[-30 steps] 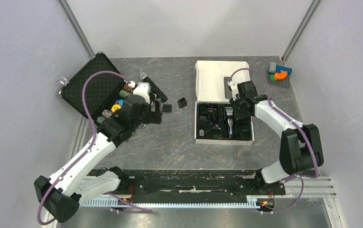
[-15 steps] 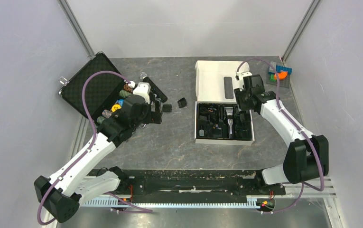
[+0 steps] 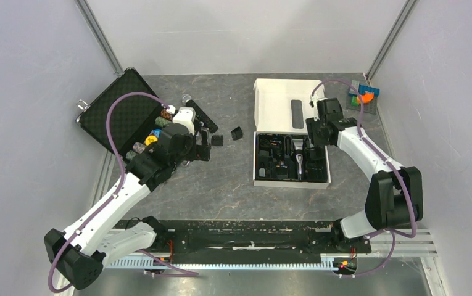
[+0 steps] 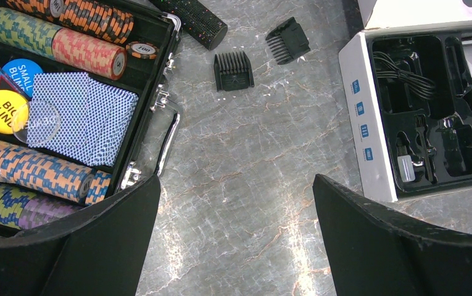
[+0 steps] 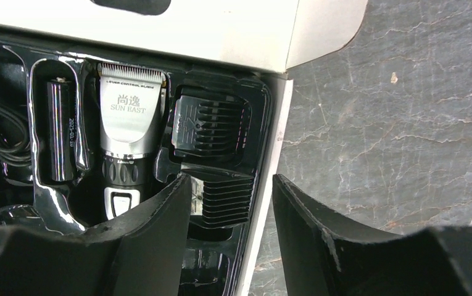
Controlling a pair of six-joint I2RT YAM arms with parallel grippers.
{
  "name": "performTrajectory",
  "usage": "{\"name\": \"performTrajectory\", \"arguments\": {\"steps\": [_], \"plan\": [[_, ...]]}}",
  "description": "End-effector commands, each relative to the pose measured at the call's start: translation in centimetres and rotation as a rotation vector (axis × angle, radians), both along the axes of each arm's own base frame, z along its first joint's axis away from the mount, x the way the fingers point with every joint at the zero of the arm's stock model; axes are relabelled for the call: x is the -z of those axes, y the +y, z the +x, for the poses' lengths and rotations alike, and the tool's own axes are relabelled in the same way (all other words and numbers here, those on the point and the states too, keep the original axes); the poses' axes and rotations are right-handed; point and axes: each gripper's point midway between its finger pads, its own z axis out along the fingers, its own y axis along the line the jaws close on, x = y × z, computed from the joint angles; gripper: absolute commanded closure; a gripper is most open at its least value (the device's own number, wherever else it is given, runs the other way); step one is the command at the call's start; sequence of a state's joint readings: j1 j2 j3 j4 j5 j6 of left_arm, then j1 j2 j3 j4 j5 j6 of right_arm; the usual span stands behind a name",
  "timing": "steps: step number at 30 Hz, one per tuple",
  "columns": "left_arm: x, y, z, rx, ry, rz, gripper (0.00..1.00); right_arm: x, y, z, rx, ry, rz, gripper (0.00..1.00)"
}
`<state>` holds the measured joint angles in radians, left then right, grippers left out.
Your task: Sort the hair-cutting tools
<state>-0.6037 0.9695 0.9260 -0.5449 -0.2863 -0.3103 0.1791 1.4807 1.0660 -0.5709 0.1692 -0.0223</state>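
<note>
Two loose black comb attachments (image 3: 217, 140) (image 3: 237, 132) lie on the table between the case and the white box (image 3: 292, 183); the left wrist view shows them as the nearer comb (image 4: 233, 62) and the farther comb (image 4: 288, 39). My left gripper (image 4: 236, 179) hangs open over bare table, short of them. The silver-and-black clipper (image 5: 129, 123) rests in the box's black tray, with two more combs (image 5: 211, 123) (image 5: 227, 197) in slots beside it. My right gripper (image 5: 232, 179) is open above the tray's right edge, straddling the box wall with nothing held.
An open black case (image 3: 122, 111) with poker chips (image 4: 85, 52) and cards stands at the left. A black microphone (image 3: 199, 114) lies beside it. The box's white lid (image 3: 276, 102) stands open behind the tray. Coloured blocks (image 3: 364, 94) sit at the back right.
My right gripper has pulled back from over the tray toward its right rear edge and its jaws have spread. The left arm has not moved.
</note>
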Motion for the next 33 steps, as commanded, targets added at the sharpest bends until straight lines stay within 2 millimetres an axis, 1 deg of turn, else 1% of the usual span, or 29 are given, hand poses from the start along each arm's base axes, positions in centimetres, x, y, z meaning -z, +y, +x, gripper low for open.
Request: {"name": "performTrajectory", "arguments": {"steps": [1, 6, 11, 13, 19, 22, 28, 33], "plan": [[-1.0, -0.1, 0.3, 0.001, -0.039, -0.022, 0.0, 1.1, 0.3, -0.9, 0.006, 0.044, 0.026, 0.46], [-1.0, -0.1, 0.3, 0.001, -0.037, -0.023, 0.0, 1.4, 1.0, -1.4, 0.016, 0.052, 0.068, 0.45], [-0.9, -0.1, 0.2, 0.001, -0.035, -0.024, 0.0, 1.4, 1.5, -1.4, 0.004, 0.048, 0.078, 0.46], [-1.0, -0.1, 0.3, 0.0, -0.035, -0.024, 0.0, 1.4, 1.7, -1.3, -0.004, 0.044, 0.084, 0.48], [-0.9, -0.1, 0.3, 0.001, -0.035, -0.025, 0.0, 0.6, 2.4, -0.4, -0.026, 0.025, 0.092, 0.59], [-0.9, -0.2, 0.3, 0.003, -0.033, -0.025, 0.0, 0.7, 2.7, 0.1, -0.03, 0.03, 0.092, 0.63], [-0.9, -0.2, 0.3, 0.002, -0.035, -0.025, 0.0, 1.5, 2.9, 0.3, -0.032, 0.051, 0.086, 0.66], [-0.9, -0.2, 0.3, 0.003, -0.035, -0.026, 0.0, 2.4, 2.7, -0.2, -0.033, 0.076, 0.067, 0.71]]}}
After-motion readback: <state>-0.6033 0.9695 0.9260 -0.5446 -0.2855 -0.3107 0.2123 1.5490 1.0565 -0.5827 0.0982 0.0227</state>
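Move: The comb I've set in the near slot at the right end of the box lies about 2 cm back from my right hand, 1 cm to its left and 4 cm below. The other boxed comb is about 3 cm ahead of my right hand and 1 cm left. The clipper's middle is roughly 2 cm back and 7 cm left, both some 5 cm below. From my left hand, the near-slot comb is roughly 39 cm right, 8 cm ahead and 13 cm below. I ease my right hand back and down a little with the fingers half open. Then I carry it left and farther down onto the comb in the near slot, narrowing the fingers to about a third open around it as I go. In all I sink some 3 cm and shift about 2.5 cm left, with the wrist tilting only slightly. ##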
